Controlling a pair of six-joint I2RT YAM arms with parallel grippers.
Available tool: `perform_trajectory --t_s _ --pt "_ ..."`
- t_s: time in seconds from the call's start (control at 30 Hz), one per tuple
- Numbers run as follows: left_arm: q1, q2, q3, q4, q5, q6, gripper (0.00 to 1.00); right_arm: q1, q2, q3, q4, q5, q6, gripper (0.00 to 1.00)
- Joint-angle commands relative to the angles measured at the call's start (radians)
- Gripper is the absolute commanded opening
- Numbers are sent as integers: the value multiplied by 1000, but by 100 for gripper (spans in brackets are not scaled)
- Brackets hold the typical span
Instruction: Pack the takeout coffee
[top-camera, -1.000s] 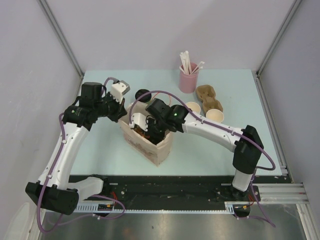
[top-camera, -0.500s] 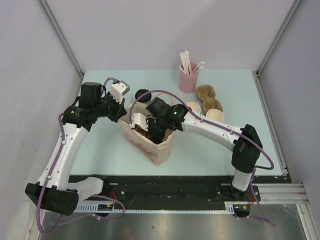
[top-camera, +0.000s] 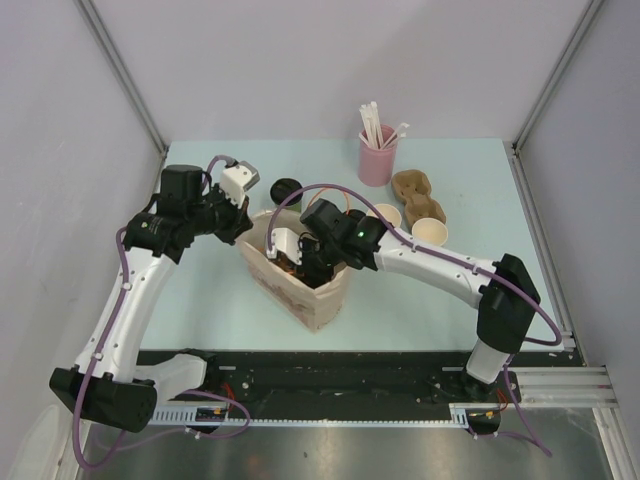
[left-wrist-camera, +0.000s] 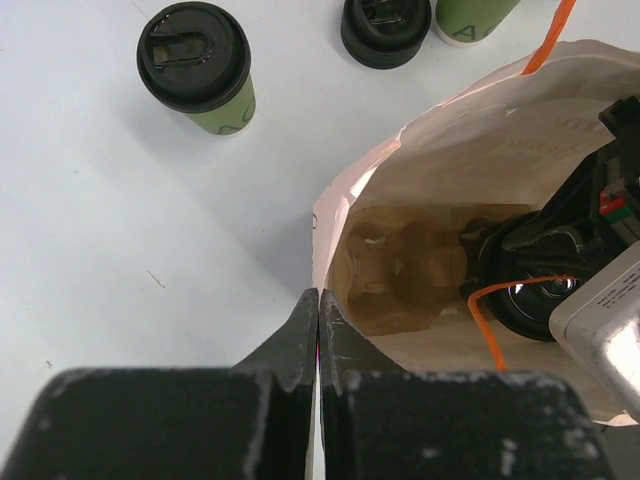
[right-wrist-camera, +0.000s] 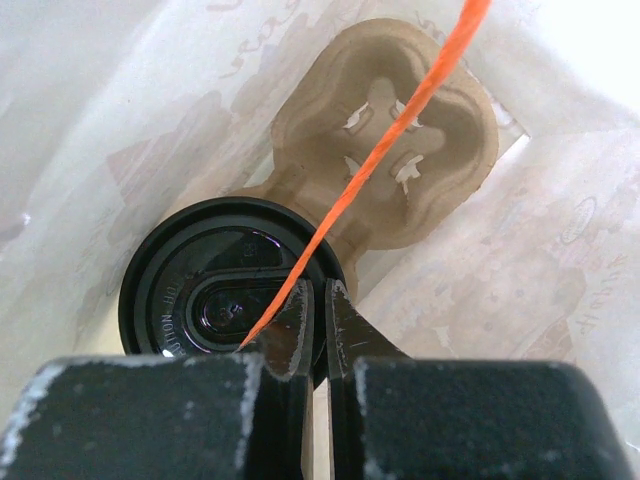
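A paper bag (top-camera: 300, 285) stands open in the middle of the table. My left gripper (left-wrist-camera: 318, 300) is shut on the bag's rim (left-wrist-camera: 322, 225) and holds it open. My right gripper (right-wrist-camera: 318, 300) is down inside the bag, shut on the edge of the black lid (right-wrist-camera: 215, 290) of a cup seated in a brown cardboard carrier (right-wrist-camera: 395, 150). That cup's colour is hidden. A green cup with a black lid (left-wrist-camera: 195, 65) stands on the table behind the bag and also shows in the top view (top-camera: 286, 188).
An orange string handle (right-wrist-camera: 400, 120) crosses in front of my right gripper. A second black lid (left-wrist-camera: 385, 30) and a green cup (left-wrist-camera: 470, 15) are beyond the bag. A pink cup of straws (top-camera: 377, 155), spare carriers (top-camera: 418, 195) and two open cups (top-camera: 430, 232) are at the back right.
The right arm's elbow has shifted a little to the right while its gripper stays inside the bag. The left arm holds the bag rim as before.
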Motion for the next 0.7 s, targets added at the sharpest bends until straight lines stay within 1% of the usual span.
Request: perform_trajectory --t_s 0.0,0.03,0.07,0.13,0.17,0.23,0.27,0.33,0.43,0.67 --pt "-2 -29 20 48 -15 24 0 9 3 -38 -32 22 15 0" --pt "-2 -29 20 49 -13 24 0 9 3 -38 -35 27 15 0" --pt "-2 -29 20 48 -15 25 1 9 -2 -38 -35 31 16 7" --pt "-1 -29 20 49 -16 25 0 9 -19 -38 -27 31 22 15" --pt "-2 -29 20 48 -15 27 0 9 -26 -40 -23 35 26 22" --pt "-2 -28 22 49 -16 27 0 6 -48 -38 -14 33 30 27" --pt "-2 -26 22 49 -16 25 0 6 -54 -38 -10 36 33 31" --pt "-2 -28 23 49 -16 27 0 2 -72 -38 -9 35 38 34" --pt "-2 -29 25 51 -19 28 1 -8 -97 -38 -7 18 44 43" --pt "-2 -26 28 49 -24 30 0 -18 -137 -38 39 13 67 54"
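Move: The lidded cup in the bag's carrier is right at the right hand: its middle about 3 cm back, level left-right and some 5 cm below the shut fingertips, which are at the lid's edge. The carrier's empty well is about 8 cm left, 3 cm ahead and 9 cm down; the green cup outside stands roughly 17 cm ahead, 4 cm left. From the left hand on the bag's rim, the lidded cup is about 16 cm right, 5 cm back. The right fingers open about halfway at the cup's lid, and the hand rises some 2 cm away from it. ##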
